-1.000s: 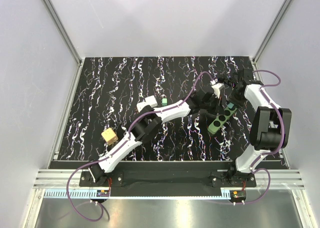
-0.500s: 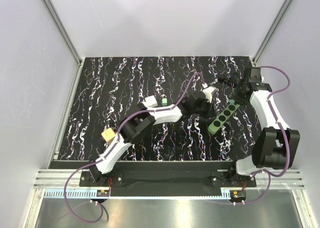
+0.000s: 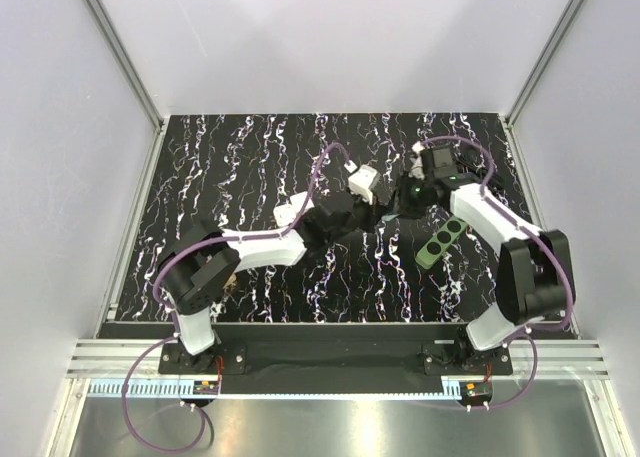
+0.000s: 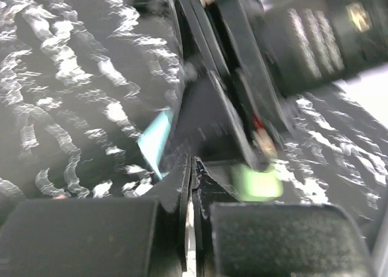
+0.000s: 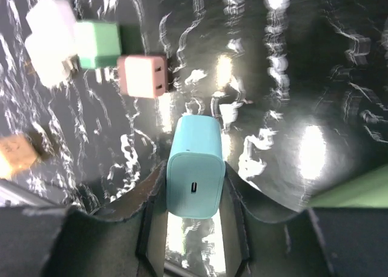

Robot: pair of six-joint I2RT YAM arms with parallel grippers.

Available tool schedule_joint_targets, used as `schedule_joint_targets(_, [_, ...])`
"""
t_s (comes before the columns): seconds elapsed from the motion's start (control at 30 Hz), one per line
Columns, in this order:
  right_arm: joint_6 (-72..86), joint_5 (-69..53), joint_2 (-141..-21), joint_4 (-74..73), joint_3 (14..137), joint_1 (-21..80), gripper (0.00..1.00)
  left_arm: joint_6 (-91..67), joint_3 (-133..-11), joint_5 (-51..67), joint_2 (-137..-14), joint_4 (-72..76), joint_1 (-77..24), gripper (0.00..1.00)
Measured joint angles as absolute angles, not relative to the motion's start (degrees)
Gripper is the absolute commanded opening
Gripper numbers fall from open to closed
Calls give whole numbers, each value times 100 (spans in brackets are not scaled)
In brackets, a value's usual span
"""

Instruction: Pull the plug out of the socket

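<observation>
The teal plug (image 5: 194, 148) hangs clear of the mat, with my right gripper (image 5: 194, 175) shut on its two sides. The socket (image 3: 445, 239), a dark-green strip with a row of round black holes, lies slanted on the mat; just its edge (image 5: 359, 189) shows in the right wrist view. In the top view my right gripper (image 3: 406, 199) hovers left of the socket's far end, and the plug is partly hidden there. My left gripper (image 4: 193, 169) is shut on nothing, close in front of the right one (image 3: 380, 207). A teal sliver of the plug (image 4: 156, 141) shows there.
A pink plug (image 5: 144, 76), a green one (image 5: 100, 43) and a white one (image 5: 48, 40) lie loose on the black marbled mat (image 3: 220, 177) beyond the right gripper. A yellow block (image 5: 15, 153) sits further left. White walls close in the mat.
The right gripper left the socket with the teal plug and swung left over the mat. The left arm folded back, its gripper moving left off the socket.
</observation>
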State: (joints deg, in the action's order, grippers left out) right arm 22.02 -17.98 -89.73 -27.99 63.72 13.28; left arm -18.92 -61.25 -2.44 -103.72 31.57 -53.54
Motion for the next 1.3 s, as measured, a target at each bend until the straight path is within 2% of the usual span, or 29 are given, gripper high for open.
schedule_joint_targets(0.23, [2233,-2102,-9843,-2333,6372,2001,0,-1933,-5498,-642,-10355,3395,-4901,4])
schedule_joint_targets(0.5, [2344,-2062,-10412,-2187,6681,2257,0,-2040,-5026,-1081,-10003,3489,-4602,4])
schedule_joint_targets(0.93, [2318,-1822,-10595,-2093,6827,2279,2,-2252,-4764,-1400,-9824,3651,-4283,5])
schedule_joint_targets(1.17, [2270,-1717,-10661,-2121,6838,2283,15,-2252,-4720,-1402,-9824,3697,-4283,6])
schedule_joint_targets(1.3, [2239,-1653,-10715,-2224,6914,2287,37,-2252,-4720,-1400,-9824,3699,-4283,7])
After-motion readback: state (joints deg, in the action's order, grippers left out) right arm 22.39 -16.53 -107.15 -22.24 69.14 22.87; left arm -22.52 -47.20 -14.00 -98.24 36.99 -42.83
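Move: The right hand holds the blue plug and is bringing it to the pink plug, which stands about 13 cm to its left, 2 cm ahead and 8 cm below. The green plug is roughly 18 cm left and 5 cm ahead of the right hand, with a white plug some 25 cm left and 6 cm ahead; the green socket strip is 13 cm to its right and 5 cm back. From the left hand the pink plug lies about 8 cm left, 5 cm ahead and 13 cm down. Still pinching the blue plug, the right hand swings about 7 cm left and 7 cm down towards the near side of the pink plug, turning some 10 degrees counter-clockwise, and keeps easing lower at the end without opening. The closed, empty left hand clears off to the left, about 12 cm, also 6 cm forward and a little lower, turning counter-clockwise, then waits. ##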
